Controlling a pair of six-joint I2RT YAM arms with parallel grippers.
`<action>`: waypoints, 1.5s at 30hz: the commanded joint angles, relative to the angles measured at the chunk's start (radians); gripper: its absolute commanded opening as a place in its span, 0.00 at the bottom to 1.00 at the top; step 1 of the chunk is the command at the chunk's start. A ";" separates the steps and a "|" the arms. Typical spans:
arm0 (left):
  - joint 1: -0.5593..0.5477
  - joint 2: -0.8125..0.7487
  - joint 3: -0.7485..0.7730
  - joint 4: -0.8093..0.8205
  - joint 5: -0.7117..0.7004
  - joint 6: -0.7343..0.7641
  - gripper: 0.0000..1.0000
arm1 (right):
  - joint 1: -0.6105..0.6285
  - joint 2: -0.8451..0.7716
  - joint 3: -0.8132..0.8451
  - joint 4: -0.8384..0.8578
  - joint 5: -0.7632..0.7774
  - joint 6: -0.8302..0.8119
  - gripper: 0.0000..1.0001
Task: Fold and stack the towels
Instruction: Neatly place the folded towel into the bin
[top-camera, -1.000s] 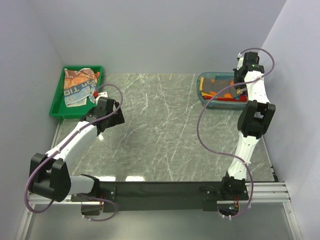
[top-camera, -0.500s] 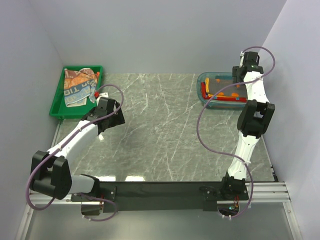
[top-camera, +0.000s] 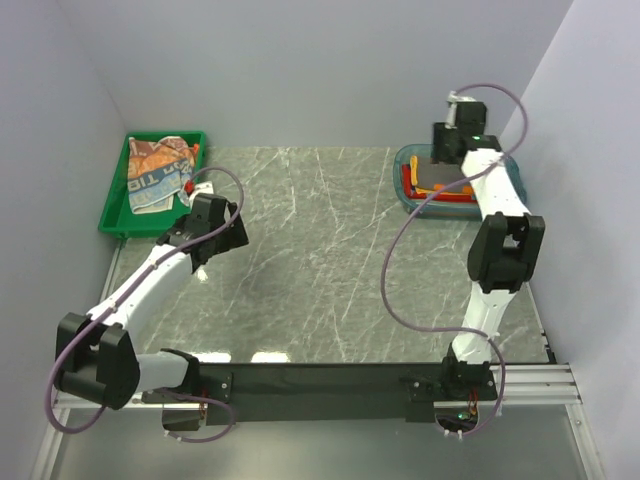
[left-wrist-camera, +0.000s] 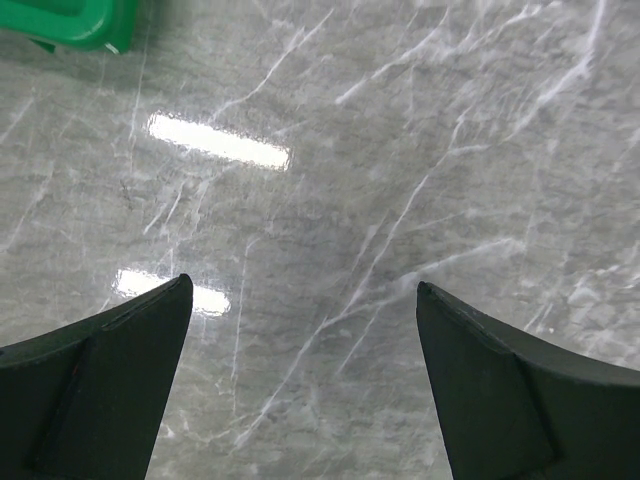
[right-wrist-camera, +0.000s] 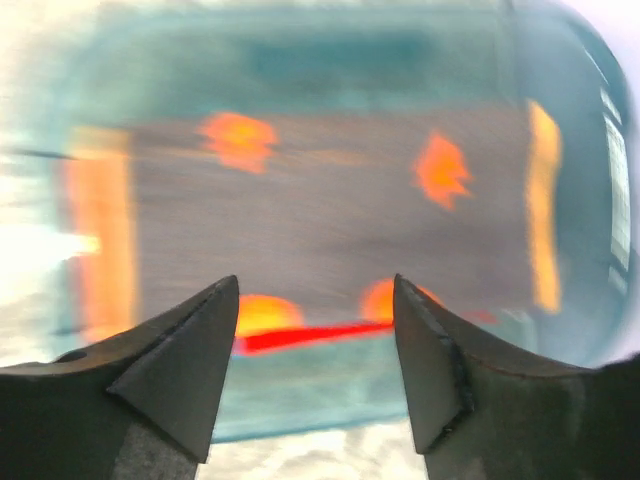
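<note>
A grey towel with orange patches (right-wrist-camera: 330, 190) lies flat in the clear blue tub (right-wrist-camera: 330, 400), and a red towel's edge (right-wrist-camera: 310, 336) shows under it. My right gripper (right-wrist-camera: 315, 285) hovers open above them, nothing between its fingers. From above, the right gripper (top-camera: 445, 150) sits over the tub (top-camera: 408, 158) and partly hides the grey towel (top-camera: 438, 180). Crumpled towels (top-camera: 155, 172), orange-patterned and whitish with blue lettering, fill the green tray (top-camera: 112, 215). My left gripper (left-wrist-camera: 302, 285) is wide open over bare marble; from above the left gripper (top-camera: 212, 232) is just right of the tray.
The marble table (top-camera: 330, 260) stretches between the tray at back left and the tub at back right. Grey walls close in the left, back and right. A corner of the green tray (left-wrist-camera: 70, 22) shows in the left wrist view. Purple cables loop off both arms.
My right gripper has opened and let go of the grey towel, which now lies flat in the tub. The right arm rose and swung left. The left arm barely moved.
</note>
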 joint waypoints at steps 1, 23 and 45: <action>0.004 -0.068 0.021 0.016 0.006 0.013 0.99 | 0.099 -0.002 0.008 0.072 -0.024 0.023 0.66; 0.013 -0.128 0.011 0.019 0.030 0.020 0.99 | 0.173 0.170 0.012 0.054 0.107 0.004 0.47; 0.016 -0.119 0.010 0.017 0.026 0.021 1.00 | 0.195 0.180 -0.004 0.046 0.211 -0.069 0.03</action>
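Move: Beyond and to the left of the right hand, the left end of the folded gray towel lies about 2 cm ahead, 7 cm left and 11 cm below. The red-and-blue towel beneath it is centred roughly 2 cm ahead and straight below by 12 cm; the bin's left wall stands some 12 cm left, 3 cm ahead and 9 cm lower. From the left hand, that gray end is about 22 cm ahead, 40 cm right and 5 cm below. Swinging quickly left over the bin, the right hand drops about 10 cm in two stages onto the gray towel's yellow-hemmed left end, easing back right a couple of centimetres and tipping down some 10 degrees with its left side lowering. The half-open fingers then shut and pinch the hem. The left hand, open and empty, rises about 3 cm. ##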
